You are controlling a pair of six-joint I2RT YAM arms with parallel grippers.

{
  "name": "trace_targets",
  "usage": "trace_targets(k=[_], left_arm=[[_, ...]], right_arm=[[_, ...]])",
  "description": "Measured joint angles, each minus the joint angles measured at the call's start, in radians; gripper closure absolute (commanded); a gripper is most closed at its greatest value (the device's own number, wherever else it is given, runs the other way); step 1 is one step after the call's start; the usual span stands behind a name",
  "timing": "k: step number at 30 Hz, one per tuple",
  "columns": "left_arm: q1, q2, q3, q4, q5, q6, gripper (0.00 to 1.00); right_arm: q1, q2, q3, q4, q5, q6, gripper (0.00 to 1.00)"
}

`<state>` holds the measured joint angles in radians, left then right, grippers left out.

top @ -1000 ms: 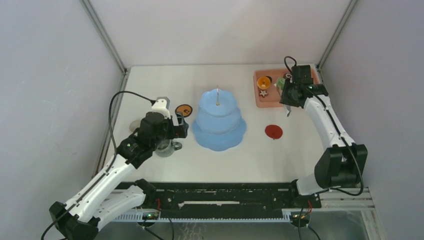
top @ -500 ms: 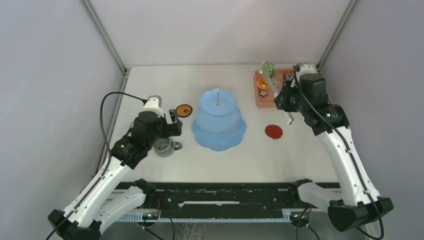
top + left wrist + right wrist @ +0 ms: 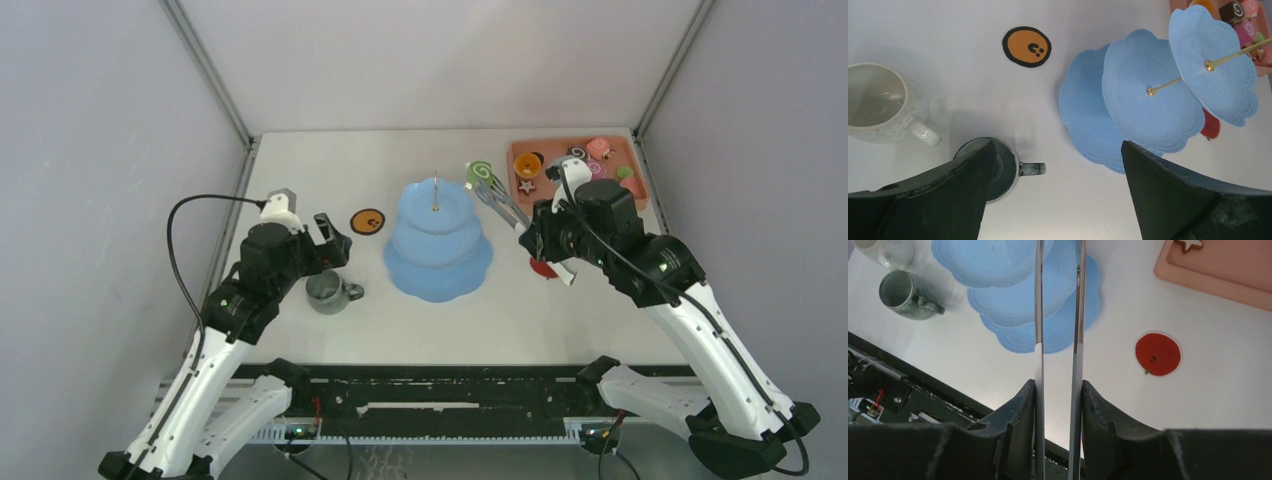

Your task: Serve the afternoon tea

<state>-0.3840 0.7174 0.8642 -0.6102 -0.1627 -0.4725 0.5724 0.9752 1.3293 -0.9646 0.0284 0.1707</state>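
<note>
The light blue three-tier cake stand (image 3: 437,243) stands mid-table. My right gripper (image 3: 537,236) is shut on the long metal tongs (image 3: 500,205), which pinch a green swirl roll (image 3: 482,172) just right of the stand's top tier. In the right wrist view the tongs' arms (image 3: 1039,315) run up between my right gripper's (image 3: 1058,390) fingers; their tips are out of frame. My left gripper (image 3: 333,244) hangs open and empty above the grey-green mug (image 3: 328,292). In the left wrist view the left gripper (image 3: 1058,145) frames that mug (image 3: 1005,167), with a white mug (image 3: 878,102) to its left.
The salmon-pink tray (image 3: 522,200) at the back right holds several pastries, among them a star cookie (image 3: 526,186) and an orange tart (image 3: 529,164). An orange coaster (image 3: 368,221) lies left of the stand. A red coaster (image 3: 1158,353) lies right of it, under my right arm.
My right arm swung from the tray toward the stand, carrying the green swirl roll in the tongs. My left arm moved only slightly to the left.
</note>
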Motion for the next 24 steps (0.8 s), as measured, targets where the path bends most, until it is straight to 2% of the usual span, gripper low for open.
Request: trace_targets(k=[10,24], left_arm=[[0.0,-0.018,0.0,-0.006,0.018,-0.019,0.0],[0.001,-0.035,0.0,-0.007,0.017,-0.026,0.0]], right_arm=[[0.094,-0.061,-0.031,-0.034,0.023,0.003,1.0],[0.128,0.092,-0.042,0.1,0.012,-0.015,1.0]])
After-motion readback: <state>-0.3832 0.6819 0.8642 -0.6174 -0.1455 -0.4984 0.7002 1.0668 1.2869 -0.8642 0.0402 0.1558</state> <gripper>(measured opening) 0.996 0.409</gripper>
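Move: The right hand holds the tongs with the green cake at their tips. The cake stand's top plate lies about 17 cm ahead of this hand, 18 cm to its left and 9 cm below it. The red coaster is some 17 cm ahead and 6 cm to the right on the table, the pink tray about 46 cm ahead and 16 cm to the right, both about 28 cm below. From the idle left hand, the top plate is roughly 17 cm ahead, 18 cm right and slightly lower. Back first by about 2.5 cm, then left, forward and gently down, the right hand swings the tongs from the right of the stand in over its top plate, ending about 5 cm farther left and 2 cm lower. The wrist turns slightly counter-clockwise, and the fingers keep their grip on the tongs, which still pinch the green cake. ##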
